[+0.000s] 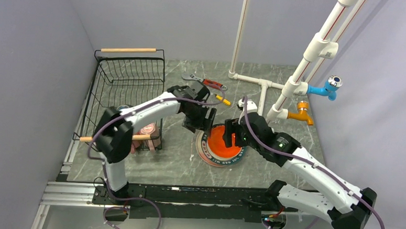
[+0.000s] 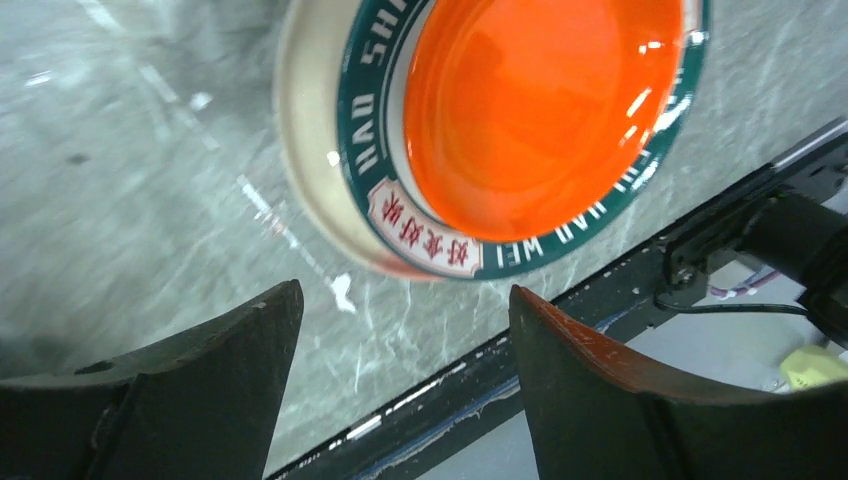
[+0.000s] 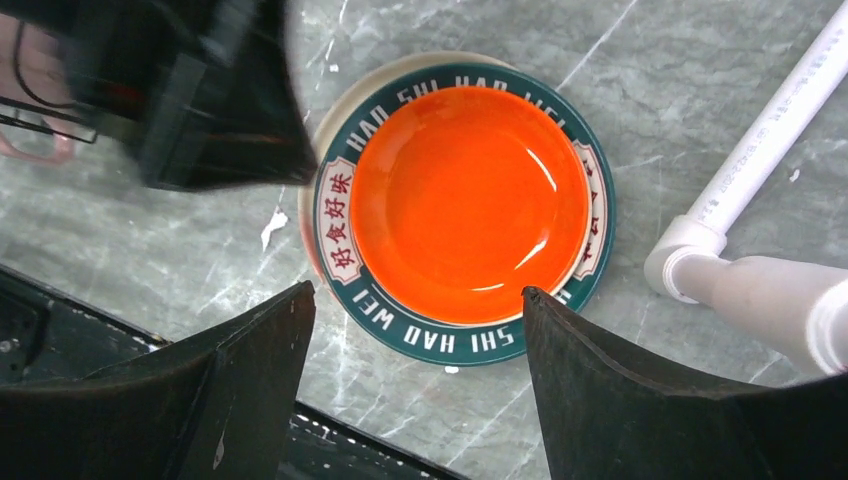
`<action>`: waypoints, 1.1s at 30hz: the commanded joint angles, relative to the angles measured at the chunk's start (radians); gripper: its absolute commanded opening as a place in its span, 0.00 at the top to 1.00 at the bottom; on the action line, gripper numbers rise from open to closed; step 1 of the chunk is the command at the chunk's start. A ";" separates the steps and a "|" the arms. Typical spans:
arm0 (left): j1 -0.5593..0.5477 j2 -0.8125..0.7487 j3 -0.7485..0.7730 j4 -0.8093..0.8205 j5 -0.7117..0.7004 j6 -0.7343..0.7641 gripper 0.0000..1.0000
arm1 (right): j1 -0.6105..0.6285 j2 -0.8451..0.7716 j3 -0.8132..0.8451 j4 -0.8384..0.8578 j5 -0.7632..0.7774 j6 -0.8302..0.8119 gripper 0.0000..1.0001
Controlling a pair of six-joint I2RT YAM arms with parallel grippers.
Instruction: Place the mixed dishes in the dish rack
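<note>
An orange-red plate [image 1: 224,140] lies inside a larger plate with a lettered teal rim [image 1: 215,160] on the marble table, mid-front. My left gripper [image 1: 198,122] hovers at the stack's left rear edge, open and empty. In the left wrist view the gripper [image 2: 405,300] sits short of the lettered rim [image 2: 362,140], apart from it. My right gripper [image 1: 231,136] hangs over the stack's right side, open; in the right wrist view it [image 3: 415,298] frames the orange-red plate [image 3: 470,190]. The dish rack [image 1: 126,79] stands at the left with a pink mug [image 1: 148,129] inside near its front handle.
A red-handled wrench [image 1: 213,84] and a yellow-handled screwdriver [image 1: 222,100] lie behind the plates. A white pipe frame [image 1: 265,86] with blue [image 1: 325,89] and orange [image 1: 301,114] taps stands at the back right, its pipe [image 3: 750,170] close to the plates. Grey walls enclose the table.
</note>
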 commanded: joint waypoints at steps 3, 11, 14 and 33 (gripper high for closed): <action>0.117 -0.315 0.032 -0.110 -0.161 -0.007 0.16 | 0.051 0.089 0.013 0.025 0.000 -0.034 0.24; 0.186 -0.497 0.175 -0.245 -0.315 -0.015 0.02 | 0.127 0.340 0.049 0.128 0.051 -0.032 0.26; 0.202 -0.550 0.205 -0.276 -0.376 -0.013 0.01 | 0.127 0.438 0.068 0.167 0.053 0.012 0.31; 0.252 -0.710 0.124 -0.206 -0.426 0.009 0.00 | 0.165 0.733 0.141 0.214 0.122 -0.009 0.57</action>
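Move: The orange plate on top of the stack has its middle some 3 cm ahead of the right hand, about 3 cm to its left and 17 cm below. Under it the teal plate lies nearly centred, 1 cm nearer the robot, and the pale plate peeps out some 3 cm farther left. The white pipe elbow stands about 11 cm right of the orange plate. From the left hand, the orange plate is roughly 7 cm right, 2 cm back and 8 cm below. The orange plate's left rim is what the right hand comes down to: it sinks about 15 cm while sliding some 8 cm left, tips its fingers more steeply down and narrows them until they straddle the rim. The left hand clears out empty, rising fast by about 25 cm and going left to the rack as it opens wide and tips its fingers up and forward. ##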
